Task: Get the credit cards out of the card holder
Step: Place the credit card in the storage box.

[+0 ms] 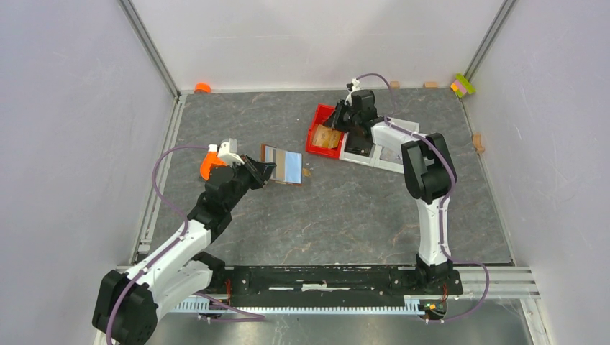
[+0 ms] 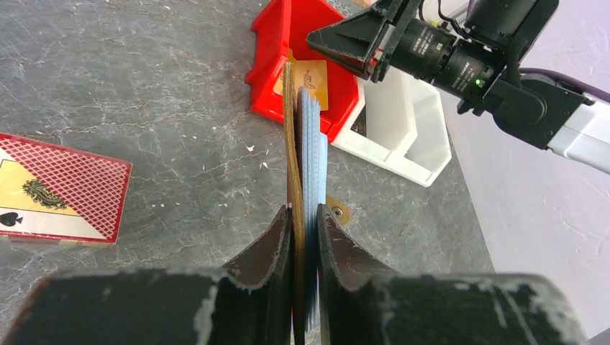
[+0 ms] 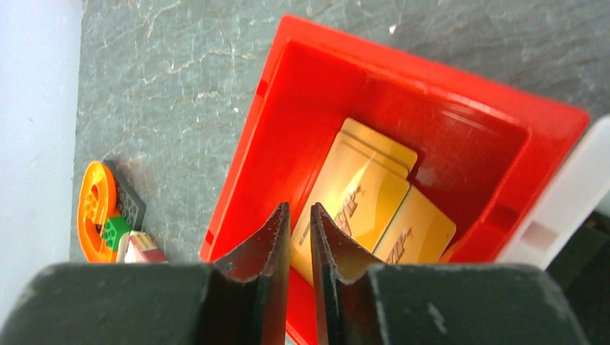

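My left gripper [image 1: 257,171] is shut on the brown card holder [image 1: 267,154] and holds it roughly flat above the table. A pale blue card [image 1: 288,167] shows in it. In the left wrist view the holder's brown edge [image 2: 291,144] and the blue card edges [image 2: 311,151] run straight out from between the left gripper [image 2: 305,210] jaws. Two or three orange-tan credit cards [image 3: 367,190] lie overlapping in the red bin [image 3: 302,79]. My right gripper [image 3: 300,208] reaches in over the bin's right wall, jaws a narrow gap apart with nothing between them.
A white tray [image 1: 378,147] adjoins the red bin [image 1: 316,133] on the right. A red playing-card box [image 2: 57,190] lies left of the holder. An orange object [image 1: 211,164] sits beside my left gripper. Small orange [image 1: 203,88] and coloured blocks [image 1: 462,85] line the back wall.
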`<state>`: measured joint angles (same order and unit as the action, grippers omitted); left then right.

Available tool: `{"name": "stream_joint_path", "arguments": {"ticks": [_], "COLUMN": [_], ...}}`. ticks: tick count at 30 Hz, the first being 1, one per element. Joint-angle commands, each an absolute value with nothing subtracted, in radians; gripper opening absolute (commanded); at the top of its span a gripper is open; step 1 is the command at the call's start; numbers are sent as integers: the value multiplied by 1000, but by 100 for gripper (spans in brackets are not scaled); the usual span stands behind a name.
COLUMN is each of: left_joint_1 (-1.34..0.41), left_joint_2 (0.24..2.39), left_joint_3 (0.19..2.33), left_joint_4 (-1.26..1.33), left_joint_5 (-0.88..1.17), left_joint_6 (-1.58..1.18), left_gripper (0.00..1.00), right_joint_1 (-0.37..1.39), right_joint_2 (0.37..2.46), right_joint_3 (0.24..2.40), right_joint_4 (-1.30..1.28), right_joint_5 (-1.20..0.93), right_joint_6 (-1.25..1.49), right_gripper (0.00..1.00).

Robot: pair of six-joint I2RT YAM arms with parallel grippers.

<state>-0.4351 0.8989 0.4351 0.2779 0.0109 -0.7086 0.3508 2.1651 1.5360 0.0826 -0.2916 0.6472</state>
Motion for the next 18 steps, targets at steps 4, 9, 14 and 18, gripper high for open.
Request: {"name": "stream_joint_path", "arguments": {"ticks": [4,9,14,18], "left_joint_1": [-436,-436,-436,-436], "left_joint_2": [895,901,903,911], "left_joint_3": [445,442,441,432], "left_joint_4": [334,354,373,424], "left_joint_5": [25,45,78,137], "left_joint_6": [-673,-681,-691,-702], "left_gripper": [2,2,2,2], "right_joint_1": [353,357,379,397], "right_joint_2": [2161,2015,1789,1537], "right_joint_3": [1616,1502,1271,987], "right_joint_4": [12,38,87,202], "right_joint_5": [-194,-209,-237,-266], "right_joint_6": [595,564,505,483], "right_gripper": [26,37,48,57]}}
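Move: The card holder, still clamped in my left hand, lies roughly 17 cm back and 12 cm to the left of my right hand, some 7 cm higher. The card just delivered lies about 4 cm below my right hand and 1 cm back and to its right, on the other cards. The black pouch in the white bin is about 3 cm back, 9 cm to the right and 4 cm down. From my left hand the card holder's middle is about 4 cm ahead and 3 cm right, level. My right hand, its fingers already slightly parted, first eases about 1 cm farther forward in the red box, then reverses and speeds up back and up out of it, drifting a little right, to end some 8 cm back and 6 cm higher. The fingers keep spreading to about half open and tip up slightly as I head empty towards the card holder, which my left hand keeps gripping. ##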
